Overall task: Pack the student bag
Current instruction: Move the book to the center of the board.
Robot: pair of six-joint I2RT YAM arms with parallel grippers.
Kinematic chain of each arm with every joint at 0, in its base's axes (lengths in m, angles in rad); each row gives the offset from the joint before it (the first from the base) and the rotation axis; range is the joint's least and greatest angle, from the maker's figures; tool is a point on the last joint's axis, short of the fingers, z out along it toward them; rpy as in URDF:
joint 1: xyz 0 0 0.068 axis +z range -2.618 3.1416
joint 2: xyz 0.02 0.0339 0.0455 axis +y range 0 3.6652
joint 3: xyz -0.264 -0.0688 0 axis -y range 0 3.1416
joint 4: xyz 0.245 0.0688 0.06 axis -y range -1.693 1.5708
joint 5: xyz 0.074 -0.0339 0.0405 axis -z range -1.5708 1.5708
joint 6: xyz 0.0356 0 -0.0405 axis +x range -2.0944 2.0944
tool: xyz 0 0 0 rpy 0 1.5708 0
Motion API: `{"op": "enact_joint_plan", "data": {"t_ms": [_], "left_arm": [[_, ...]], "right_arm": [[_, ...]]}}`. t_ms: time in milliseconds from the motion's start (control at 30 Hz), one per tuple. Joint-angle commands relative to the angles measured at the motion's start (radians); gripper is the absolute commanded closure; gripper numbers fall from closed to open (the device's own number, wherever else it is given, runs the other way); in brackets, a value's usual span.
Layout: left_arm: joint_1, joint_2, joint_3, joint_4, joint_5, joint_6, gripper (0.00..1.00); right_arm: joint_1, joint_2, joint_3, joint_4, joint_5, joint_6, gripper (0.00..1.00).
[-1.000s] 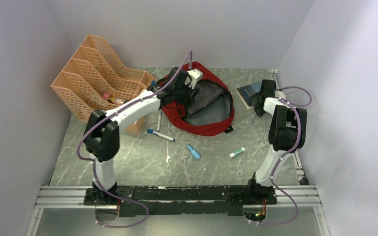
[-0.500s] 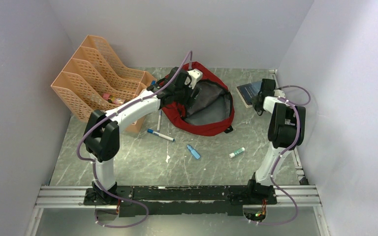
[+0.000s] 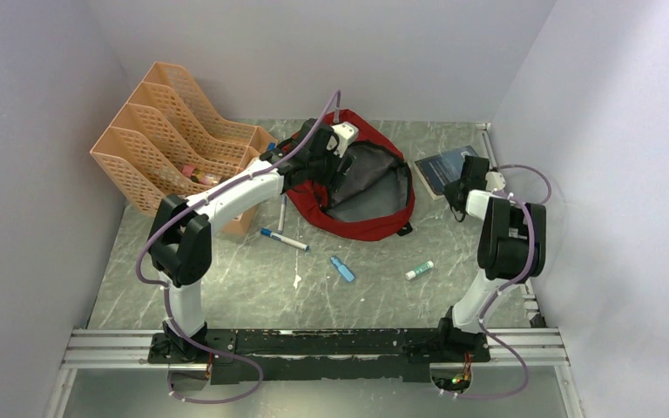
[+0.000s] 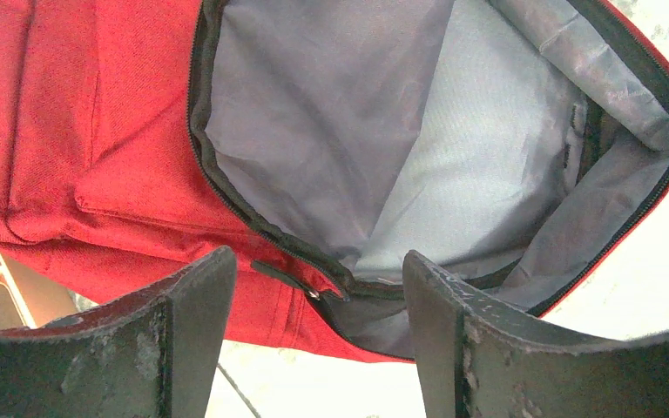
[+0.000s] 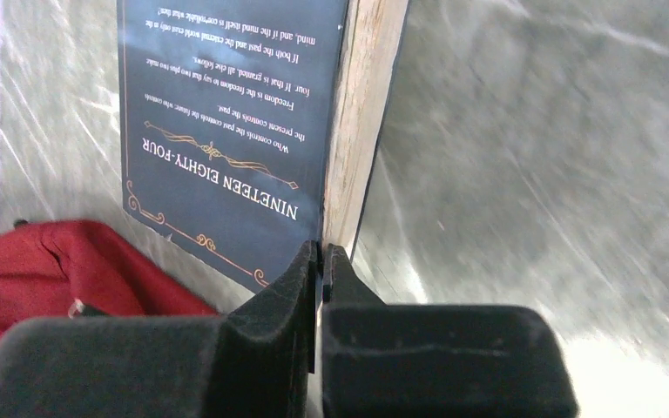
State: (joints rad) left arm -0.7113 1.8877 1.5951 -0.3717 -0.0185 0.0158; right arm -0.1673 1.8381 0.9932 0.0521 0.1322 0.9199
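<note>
The student bag [image 3: 375, 218] lies unzipped at the back middle of the table, its grey lining facing up. My left gripper [image 3: 324, 164] hovers over the bag's left rim. In the left wrist view its fingers [image 4: 318, 279] stand open and apart from the red fabric [image 4: 96, 131], with the zipper pull [image 4: 300, 283] showing between them. A dark blue book [image 3: 440, 165] lies right of the bag. My right gripper [image 3: 456, 193] is shut at the book's near corner. The right wrist view shows the tips [image 5: 322, 252] pinched together on the corner of the book [image 5: 218, 113].
An orange file rack [image 3: 165, 139] stands at the back left. A blue-capped marker [image 3: 284, 239], a small blue item [image 3: 342, 268] and a green-and-white stick [image 3: 419, 270] lie in front of the bag. A pen [image 3: 281, 212] lies beside the bag's left side. Walls close in on both sides.
My right gripper has closed from open onto the book's corner, and the right arm has drawn slightly toward the near side. The book has shifted a little. The left arm has not moved.
</note>
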Motion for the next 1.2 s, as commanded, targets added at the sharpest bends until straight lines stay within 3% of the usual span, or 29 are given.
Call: {"op": "enact_joint_plan", "data": {"t_ms": [0, 167, 500, 767, 1033, 1167], "left_arm": [[-0.001, -0.020, 0.025, -0.006, -0.011, 0.013, 0.25], [0.001, -0.040, 0.033, 0.007, 0.059, -0.009, 0.24], [-0.032, 0.003, 0.092, 0.175, 0.318, -0.340, 0.24], [-0.174, 0.186, 0.276, 0.196, 0.321, -0.430, 0.23], [-0.248, 0.443, 0.559, 0.116, 0.325, -0.402, 0.23], [-0.254, 0.535, 0.636, 0.137, 0.327, -0.403, 0.22]], "right_arm": [[-0.003, -0.115, -0.150, -0.084, -0.032, -0.024, 1.00], [-0.004, -0.323, -0.308, -0.143, 0.004, 0.021, 1.00], [-0.007, -0.727, -0.446, -0.388, 0.170, 0.040, 1.00], [-0.008, -0.845, -0.537, -0.462, 0.103, 0.044, 1.00], [-0.008, -0.885, -0.599, -0.480, 0.081, 0.020, 0.99], [-0.008, -0.892, -0.586, -0.488, 0.084, -0.002, 0.60]]}}
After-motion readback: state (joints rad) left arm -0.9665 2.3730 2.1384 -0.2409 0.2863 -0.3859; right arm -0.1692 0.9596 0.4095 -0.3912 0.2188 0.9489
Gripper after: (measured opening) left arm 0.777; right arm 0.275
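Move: The right gripper still pinches the book's cover edge near its near corner; the book's middle is about 9 cm straight ahead, just below. The bare spot for that gripper is some 21 cm back and 2 cm left. From it, the glue stick lies about 24 cm back and 11 cm left, the red bag 29 cm left and 3 cm ahead. From the left gripper, the book is roughly 33 cm right, 12 cm ahead and 15 cm below. Drag the book with the right gripper about 22 cm back towards the glue stick, keeping the cover pinched, arching the hand up some 4 cm and down again, then open the fingers partway. Meanwhile bring the left gripper, open, about 24 cm right and 8 cm back in an arc over the bag towards the book, its left side rolling down. ##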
